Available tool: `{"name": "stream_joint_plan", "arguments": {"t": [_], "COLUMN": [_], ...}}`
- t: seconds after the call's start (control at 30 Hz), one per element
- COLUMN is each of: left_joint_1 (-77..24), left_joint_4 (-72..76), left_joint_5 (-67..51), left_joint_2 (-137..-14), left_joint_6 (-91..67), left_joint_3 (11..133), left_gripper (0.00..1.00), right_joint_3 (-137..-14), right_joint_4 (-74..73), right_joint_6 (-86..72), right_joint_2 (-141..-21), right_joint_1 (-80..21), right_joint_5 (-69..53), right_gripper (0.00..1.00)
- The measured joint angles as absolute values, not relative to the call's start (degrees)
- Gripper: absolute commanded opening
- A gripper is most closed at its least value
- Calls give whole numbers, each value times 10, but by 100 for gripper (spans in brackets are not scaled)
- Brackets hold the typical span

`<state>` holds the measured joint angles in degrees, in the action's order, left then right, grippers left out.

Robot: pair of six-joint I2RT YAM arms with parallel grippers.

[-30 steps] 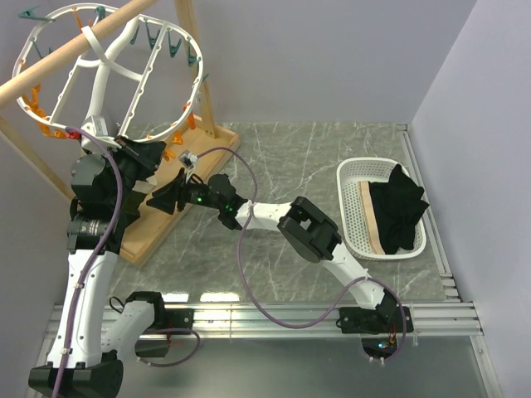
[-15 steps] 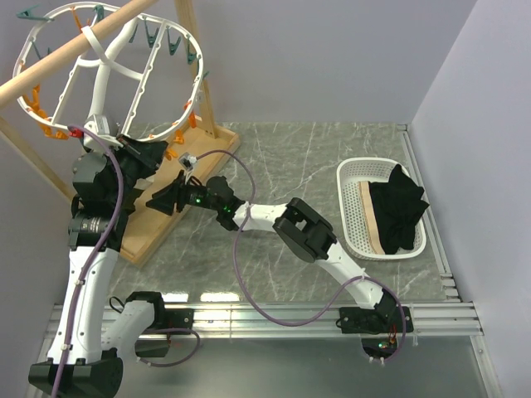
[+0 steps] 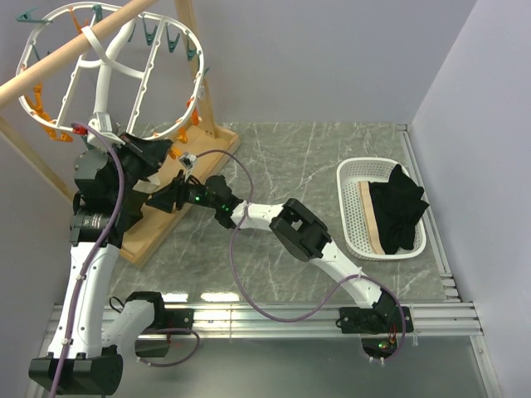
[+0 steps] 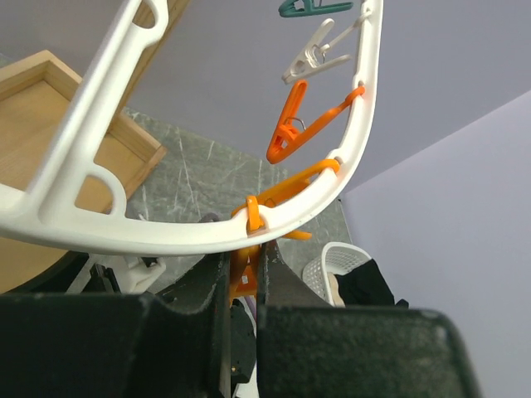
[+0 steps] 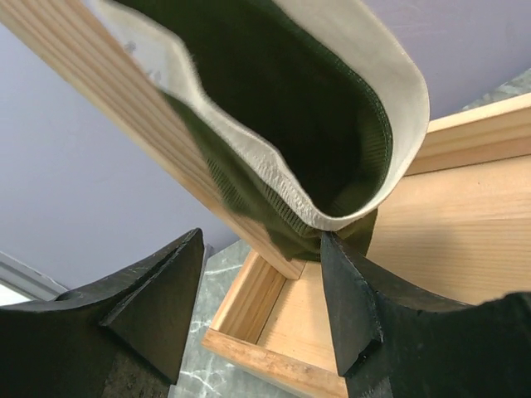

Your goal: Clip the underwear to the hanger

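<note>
The white oval hanger (image 3: pixel 99 83) hangs from the wooden pole at the top left, with teal and orange clothespins along its rim. In the left wrist view its rim (image 4: pixel 166 236) passes just above my fingers. My left gripper (image 3: pixel 153 153) (image 4: pixel 243 257) is shut on an orange clothespin (image 4: pixel 243 280) under that rim. My right gripper (image 3: pixel 170 195) (image 5: pixel 261 236) reaches in from the right just below it, jaws apart. The olive-green underwear (image 5: pixel 315 108), with its pale lining showing, hangs above these jaws. Its lower fold touches the right fingertip (image 5: pixel 336 257).
The wooden stand's tray (image 3: pixel 158 228) lies under both grippers and its slanted pole (image 3: pixel 66 58) carries the hanger. A white basket (image 3: pixel 353 224) at the right holds a black garment (image 3: pixel 398 207) and a tan cloth (image 3: pixel 369 220).
My left gripper has shifted slightly at the hanger's lower rim. My right gripper has moved slightly down and left with it.
</note>
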<state>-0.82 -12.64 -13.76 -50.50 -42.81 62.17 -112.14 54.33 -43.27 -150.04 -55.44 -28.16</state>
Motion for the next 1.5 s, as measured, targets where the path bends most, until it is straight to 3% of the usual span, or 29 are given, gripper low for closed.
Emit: {"name": "stream_joint_plan", "arguments": {"t": [0.47, 0.93, 1.3, 1.4, 1.43, 1.5], "left_joint_1": [-7, -7, -7, -7, -7, -7], "left_joint_4": [-118, -117, -117, -116, -116, -116], "left_joint_5": [-164, -166, -167, -167, -167, -167], "left_joint_2": [-516, -516, -517, -519, -519, -520], "left_joint_6": [-437, -438, -438, -438, -438, -438], "left_joint_3": [628, 628, 628, 628, 628, 628], "left_gripper": [0, 0, 0, 0, 0, 0], "right_joint_3": [-1234, -1217, -1232, -1237, -1237, -1237], "right_joint_4": [521, 444, 469, 477, 478, 480], "right_joint_6": [-463, -466, -466, -464, -462, -455], "right_joint_2": [-1550, -1551, -1560, -1571, -1573, -1575], "right_joint_1": [-540, -537, -537, -536, -535, -533], "right_joint_5": [-303, -272, -276, -283, -284, -286], "right_gripper": [65, 66, 66, 55, 40, 24]}}
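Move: The pale waistband's hanging near bend on the green underwear is what my open right hand goes for: about 3 cm ahead, 2 cm farther left and roughly 1 cm below it. The orange clip in my left fingers is some 21 cm above this right hand, about 1 cm ahead and 1 cm left; the wooden tray's middle is some 6 cm ahead, 4 cm left and 16 cm below. From my left hand the bend is about 22 cm down, 2 cm ahead and 3 cm left. My right hand, pointing left with its fingers open, slides forward about 3.5 cm to bring the waistband's bend between the fingertips. On the way it rises a couple of centimetres, dips about 4, and ends a little lower than it began; only then do I start closing the fingers around the cloth just under the band, to about half their gap. My left fingers stay shut on the orange clip at the hanger rim. ##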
